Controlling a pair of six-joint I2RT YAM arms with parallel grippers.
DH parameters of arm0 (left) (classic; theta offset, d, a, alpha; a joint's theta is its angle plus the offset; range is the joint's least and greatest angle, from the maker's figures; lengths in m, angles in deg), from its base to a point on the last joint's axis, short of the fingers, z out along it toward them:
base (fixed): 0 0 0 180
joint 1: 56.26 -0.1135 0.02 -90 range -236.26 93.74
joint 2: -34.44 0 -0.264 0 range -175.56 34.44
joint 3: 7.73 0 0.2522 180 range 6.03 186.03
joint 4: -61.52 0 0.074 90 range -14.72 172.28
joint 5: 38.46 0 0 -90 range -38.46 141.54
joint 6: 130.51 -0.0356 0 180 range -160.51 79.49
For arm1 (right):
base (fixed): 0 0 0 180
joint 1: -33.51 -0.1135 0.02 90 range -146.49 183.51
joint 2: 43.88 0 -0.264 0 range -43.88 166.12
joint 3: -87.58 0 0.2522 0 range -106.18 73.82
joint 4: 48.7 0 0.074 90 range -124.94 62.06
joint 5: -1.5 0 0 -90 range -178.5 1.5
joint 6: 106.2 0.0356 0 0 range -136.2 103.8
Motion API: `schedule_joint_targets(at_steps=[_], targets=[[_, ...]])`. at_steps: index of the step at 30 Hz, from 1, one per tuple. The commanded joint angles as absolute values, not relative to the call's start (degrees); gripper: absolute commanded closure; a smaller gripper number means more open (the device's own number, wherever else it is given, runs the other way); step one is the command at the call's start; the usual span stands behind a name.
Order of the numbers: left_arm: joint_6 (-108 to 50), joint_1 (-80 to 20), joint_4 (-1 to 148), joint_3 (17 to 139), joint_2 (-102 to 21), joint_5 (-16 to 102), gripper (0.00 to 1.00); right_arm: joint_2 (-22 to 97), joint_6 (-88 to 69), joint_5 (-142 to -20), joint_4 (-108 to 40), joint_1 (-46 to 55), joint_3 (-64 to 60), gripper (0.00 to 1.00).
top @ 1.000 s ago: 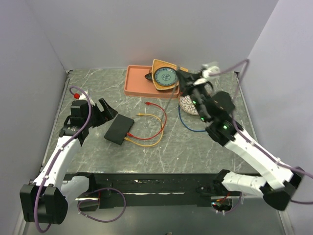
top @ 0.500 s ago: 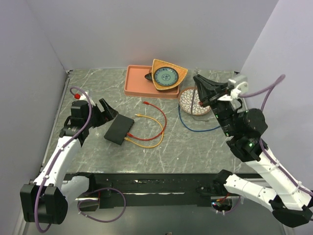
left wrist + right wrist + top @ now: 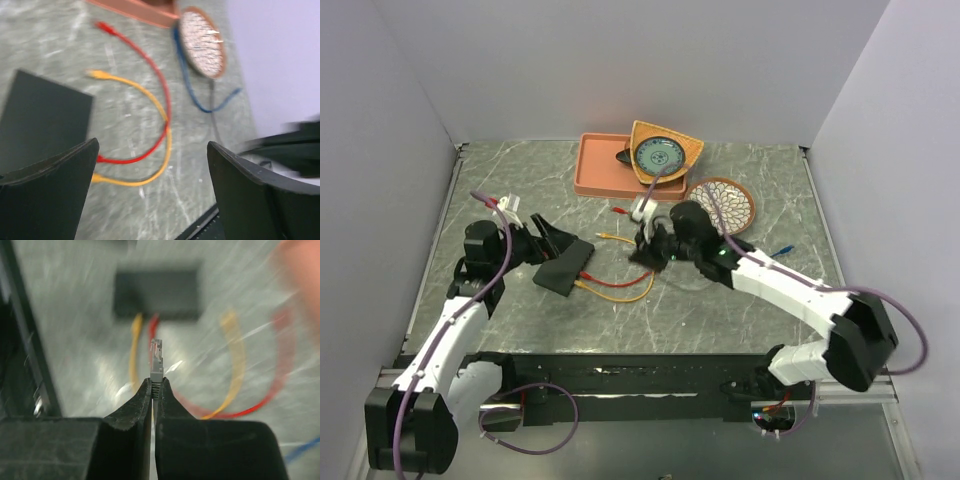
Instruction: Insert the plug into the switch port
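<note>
The switch is a flat black box lying left of the table's middle, with a red cable and a yellow cable running out of its right edge. My right gripper is shut on a grey plug, whose clear tip points at the blurred switch some way ahead. My left gripper is open and empty at the switch's far left corner. In its wrist view the switch lies beside the left finger.
A salmon-pink tray and an orange dish holding a blue plate stand at the back. A woven round coaster lies right of them. A blue cable end lies at the right. A black rail runs along the near edge.
My right arm swung down from the back right to the table's middle with the plug and now faces the switch. My left gripper shifted slightly nearer the switch. The blue cable has not moved.
</note>
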State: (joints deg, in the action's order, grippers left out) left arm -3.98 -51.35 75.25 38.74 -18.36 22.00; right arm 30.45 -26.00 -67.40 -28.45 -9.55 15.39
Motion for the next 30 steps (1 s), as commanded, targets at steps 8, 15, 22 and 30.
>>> schedule_joint_targets(at_steps=[8, 15, 22, 30], targets=[[6.7, -51.1, 46.4, 29.9, -14.6, 2.0, 0.13, 36.4, -14.9, -44.1, -44.9, -8.9, 21.3, 1.00], [5.7, -47.1, 44.4, 30.9, -16.7, 1.4, 0.18, 38.1, -12.9, -42.2, -47.4, -8.9, 20.6, 1.00], [-0.7, -41.1, 52.8, 34.1, -19.4, 7.5, 0.21, 38.3, -14.2, -49.7, -42.9, -9.0, 18.1, 1.00], [2.1, -39.2, 51.3, 35.7, -25.0, 9.4, 0.27, 36.4, -14.1, -62.5, -41.1, -10.6, 18.4, 1.00]])
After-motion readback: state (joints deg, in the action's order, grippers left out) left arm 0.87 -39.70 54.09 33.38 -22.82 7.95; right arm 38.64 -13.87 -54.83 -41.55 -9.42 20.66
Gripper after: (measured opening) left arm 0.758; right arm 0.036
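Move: The grey plug, held in the right fingers, is about 17 cm to the right of the open left gripper, 2 cm back and 3 cm higher. From the right hand, the left gripper waits roughly 18 cm to the left, 3 cm ahead and 4 cm lower. The switch sits on the table 20 cm left of the right hand, 1 cm ahead and 22 cm down; the red plug in it is 15 cm left, 1 cm back and equally low. Bringing the hands together over the switch's port side, the left hand travels about 9 cm right and 5 cm back towards the grey plug, rising a little before sinking again and swinging some 25 degrees clockwise as its open fingers narrow slightly. The right keeps its pinch, drops quickly about 7 cm while drawing back, then rises partly, edging left with its fingertips tipped down, and finally eases forward. ##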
